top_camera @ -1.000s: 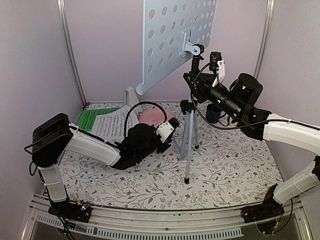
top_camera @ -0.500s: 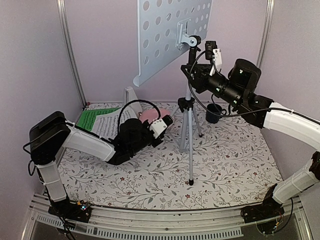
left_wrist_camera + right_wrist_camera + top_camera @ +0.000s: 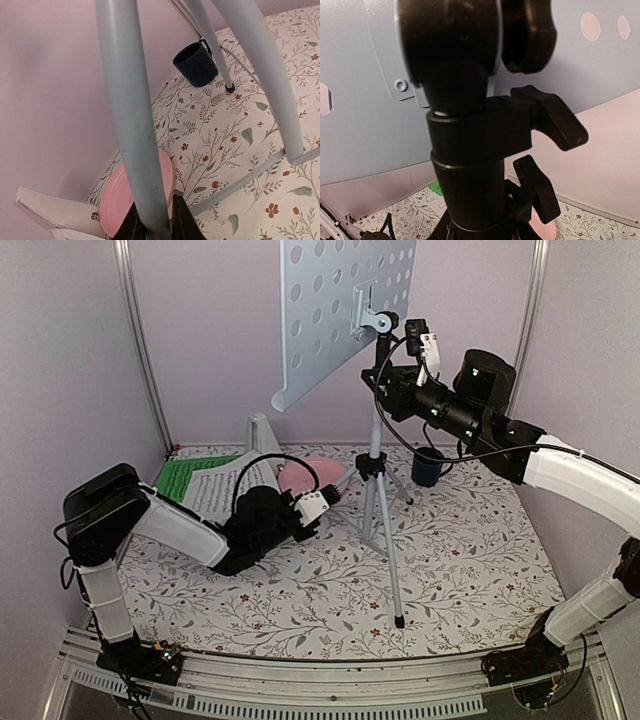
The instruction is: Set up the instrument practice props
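The music stand has a pale perforated desk high at the back, on a black pole above a silver tripod. My right gripper is shut on the black pole just under the desk; its fingers barely show at the frame's bottom edge. My left gripper is shut on a tripod leg, which passes between its dark fingers. A white sheet and a green sheet lie at the back left. The white metronome stands behind them.
A pink plate lies beside the left gripper, in front of the metronome. A dark blue mug stands at the back right, behind the tripod. Pink walls close in the floral table on three sides.
The stand has swung more upright and risen; its near foot slid toward the front right. My right gripper moved up with the pole. My left gripper shifted slightly left, still on the leg.
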Robot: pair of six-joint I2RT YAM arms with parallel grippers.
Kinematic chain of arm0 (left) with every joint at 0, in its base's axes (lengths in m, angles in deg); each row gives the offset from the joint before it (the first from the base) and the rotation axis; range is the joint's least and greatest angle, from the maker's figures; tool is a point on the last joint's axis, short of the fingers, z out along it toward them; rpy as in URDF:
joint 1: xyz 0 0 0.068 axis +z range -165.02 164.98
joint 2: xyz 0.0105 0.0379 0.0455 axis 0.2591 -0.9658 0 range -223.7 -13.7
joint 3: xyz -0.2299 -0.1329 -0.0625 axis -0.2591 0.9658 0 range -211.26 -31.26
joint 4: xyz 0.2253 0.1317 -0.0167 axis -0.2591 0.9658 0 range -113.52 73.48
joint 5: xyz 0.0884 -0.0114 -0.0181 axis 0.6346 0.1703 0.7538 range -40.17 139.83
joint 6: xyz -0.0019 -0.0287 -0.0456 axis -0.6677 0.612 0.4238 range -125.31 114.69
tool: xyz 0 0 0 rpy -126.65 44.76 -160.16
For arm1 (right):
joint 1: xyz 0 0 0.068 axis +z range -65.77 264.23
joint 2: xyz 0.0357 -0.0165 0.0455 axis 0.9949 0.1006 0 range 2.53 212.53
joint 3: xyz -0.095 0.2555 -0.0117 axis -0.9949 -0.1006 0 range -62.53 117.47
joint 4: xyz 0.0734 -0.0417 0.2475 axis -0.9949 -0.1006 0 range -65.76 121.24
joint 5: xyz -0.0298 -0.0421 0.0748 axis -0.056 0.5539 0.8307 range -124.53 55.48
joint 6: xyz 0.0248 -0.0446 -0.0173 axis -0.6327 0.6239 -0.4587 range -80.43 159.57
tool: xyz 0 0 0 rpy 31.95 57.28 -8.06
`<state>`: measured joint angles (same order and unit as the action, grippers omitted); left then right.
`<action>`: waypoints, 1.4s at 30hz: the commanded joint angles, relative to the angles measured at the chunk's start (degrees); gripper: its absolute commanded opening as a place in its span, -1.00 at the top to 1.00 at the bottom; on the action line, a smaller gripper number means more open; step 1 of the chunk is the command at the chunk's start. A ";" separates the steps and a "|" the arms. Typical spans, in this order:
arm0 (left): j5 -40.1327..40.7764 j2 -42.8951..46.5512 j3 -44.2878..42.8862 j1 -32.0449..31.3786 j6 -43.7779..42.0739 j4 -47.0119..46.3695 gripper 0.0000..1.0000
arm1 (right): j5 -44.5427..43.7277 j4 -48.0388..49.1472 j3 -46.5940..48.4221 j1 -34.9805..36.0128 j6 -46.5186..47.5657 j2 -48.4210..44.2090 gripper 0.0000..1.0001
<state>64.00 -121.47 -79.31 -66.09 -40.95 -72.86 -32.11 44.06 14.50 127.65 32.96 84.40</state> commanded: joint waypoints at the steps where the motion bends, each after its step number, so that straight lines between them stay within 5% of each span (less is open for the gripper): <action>1: 3.09 -4.07 3.29 0.88 -10.81 10.68 0.99 | -0.32 22.48 10.68 -1.26 -1.07 -3.51 1.00; 26: 6.25 -10.14 -2.45 -1.91 -8.32 16.17 0.80 | 7.58 24.94 4.46 -2.12 -1.66 2.57 0.97; 42: 7.51 -11.62 -4.83 -4.30 -9.38 15.67 0.69 | 7.70 26.13 1.26 -2.20 -4.22 2.72 -0.22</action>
<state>73.73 -128.16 -85.67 -67.25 -42.35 -73.08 -25.64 53.54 14.17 124.72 29.51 89.97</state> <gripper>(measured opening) 0.158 0.566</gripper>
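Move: Both hands already grip the music stand: the right has its black neck, the left a grey tripod leg. The stand's nearest foot lies about 20 cm back, 7 to the right and 44 below the right hand. From the left hand, the pink plate is some 14 cm ahead, 3 to the left and 13 below; the blue mug is around 18 ahead, 25 to the right and 9 below. Still pinching neck and leg, the two hands carry the upright stand roughly 2.5 cm forward and ease about 1 cm down, the right drifting slightly left as well. The left hand turns just under 10 degrees counter-clockwise and keeps its hold; then the right, nearly still, spreads its fingers around the neck to release it. ##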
